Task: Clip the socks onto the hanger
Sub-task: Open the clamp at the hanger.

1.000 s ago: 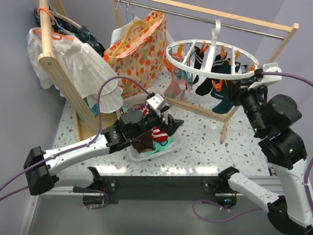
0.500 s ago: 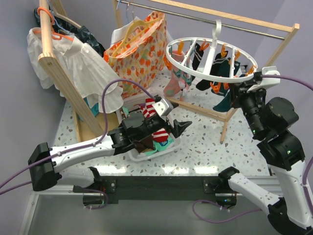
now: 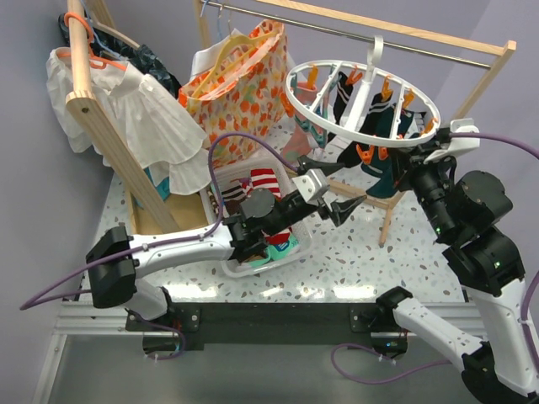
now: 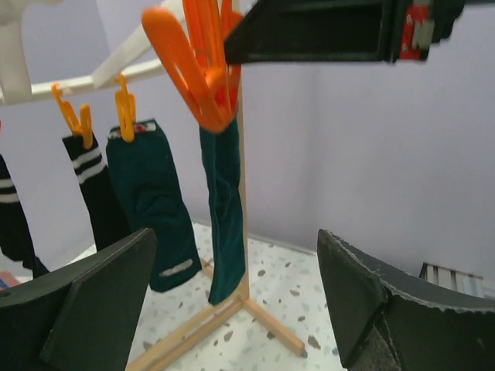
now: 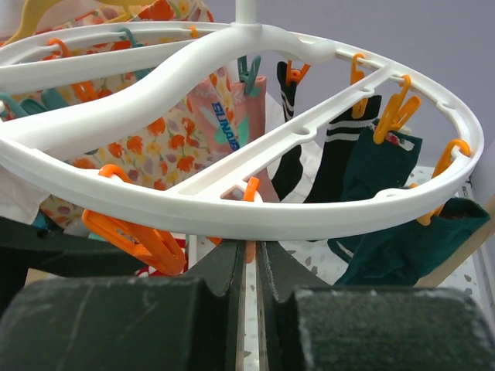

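The round white hanger (image 3: 296,105) hangs from the wooden rail with dark teal socks (image 3: 389,124), black striped ones and a pink one clipped on. My right gripper (image 3: 414,162) is shut on an orange clip (image 5: 249,249) just under the ring's near rim (image 5: 325,215). My left gripper (image 3: 339,204) is open and empty, below the ring's front. Its fingers (image 4: 91,305) frame a teal sock (image 4: 224,201) hanging from an orange clip (image 4: 197,69). Red-and-white socks (image 3: 266,180) and a teal one (image 3: 284,247) lie in the white basket (image 3: 249,269).
An orange floral bag (image 3: 240,88) hangs behind the basket. A white shirt (image 3: 139,114) drapes over a slanted wooden frame (image 3: 109,139) at left. The rail's wooden foot (image 3: 389,220) stands on the speckled table beside my right arm.
My left arm has swung from over the basket up and right toward the hanger, jaws open. My right gripper has shut on the clip, and the ring has tilted and shifted left.
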`<action>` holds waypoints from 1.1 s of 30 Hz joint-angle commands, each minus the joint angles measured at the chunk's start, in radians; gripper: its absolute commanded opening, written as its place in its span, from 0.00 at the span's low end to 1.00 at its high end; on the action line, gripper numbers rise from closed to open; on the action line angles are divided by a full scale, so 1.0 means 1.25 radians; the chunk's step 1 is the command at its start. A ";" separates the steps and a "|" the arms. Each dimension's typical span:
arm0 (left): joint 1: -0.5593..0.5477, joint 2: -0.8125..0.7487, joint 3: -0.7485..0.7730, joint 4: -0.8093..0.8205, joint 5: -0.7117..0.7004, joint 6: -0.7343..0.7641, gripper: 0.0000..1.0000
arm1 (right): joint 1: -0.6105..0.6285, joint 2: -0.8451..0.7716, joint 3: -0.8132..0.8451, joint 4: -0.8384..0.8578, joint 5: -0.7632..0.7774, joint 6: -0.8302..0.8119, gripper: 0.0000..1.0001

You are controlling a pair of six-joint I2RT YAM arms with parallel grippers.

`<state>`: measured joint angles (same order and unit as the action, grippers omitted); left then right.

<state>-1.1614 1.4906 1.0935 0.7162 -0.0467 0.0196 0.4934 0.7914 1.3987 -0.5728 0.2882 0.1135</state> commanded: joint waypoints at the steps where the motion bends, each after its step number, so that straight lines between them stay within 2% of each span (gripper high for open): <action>1: 0.000 0.049 0.104 0.106 -0.029 0.000 0.88 | 0.003 -0.002 -0.002 -0.018 -0.042 0.020 0.01; 3: 0.000 0.073 0.123 0.123 -0.033 0.009 0.82 | 0.003 -0.004 -0.002 -0.018 -0.046 0.021 0.01; 4: -0.001 0.080 0.128 0.130 -0.042 0.009 0.76 | 0.003 -0.004 -0.002 -0.017 -0.048 0.021 0.01; 7: 0.000 0.108 0.149 0.156 -0.044 0.006 0.70 | 0.002 -0.002 -0.003 -0.017 -0.051 0.018 0.01; 24: 0.026 0.187 0.232 0.216 -0.001 -0.068 0.56 | 0.002 -0.008 -0.011 -0.024 -0.069 0.006 0.01; 27: 0.026 0.194 0.242 0.212 0.004 -0.073 0.51 | 0.002 -0.008 -0.010 -0.025 -0.072 0.009 0.01; 31: 0.026 0.200 0.244 0.211 0.004 -0.076 0.40 | 0.003 -0.008 -0.010 -0.026 -0.077 0.011 0.01; 33: 0.027 0.203 0.244 0.210 0.004 -0.078 0.39 | 0.002 -0.007 -0.007 -0.027 -0.078 0.014 0.02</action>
<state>-1.1316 1.7321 1.3643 0.9199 -0.0494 -0.0605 0.4934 0.7891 1.3895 -0.5789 0.2329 0.1234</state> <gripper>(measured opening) 0.405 0.059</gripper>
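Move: The orange clamp to be opened hangs under the hanger's near rim, about 4 cm ahead of the left hand, 4 cm to its right and 7 cm above. A second orange clamp hangs some 4 cm farther right, level with it. The dark green sock hangs roughly 7 cm farther out than the first clamp and 11 cm to its right. From the right hand, already shut at the rim, the first clamp is about 5 cm left, level fore-and-aft and in height. Closing around the orange clamp from its near and far sides, the left fingers narrow from almost fully open to under half as the hand climbs about 6 cm, reaching some 4 cm right and 3 cm forward beneath the rim. The fingers tip up about 15 degrees. The right hand keeps its pinch at the rim by the second clamp. ##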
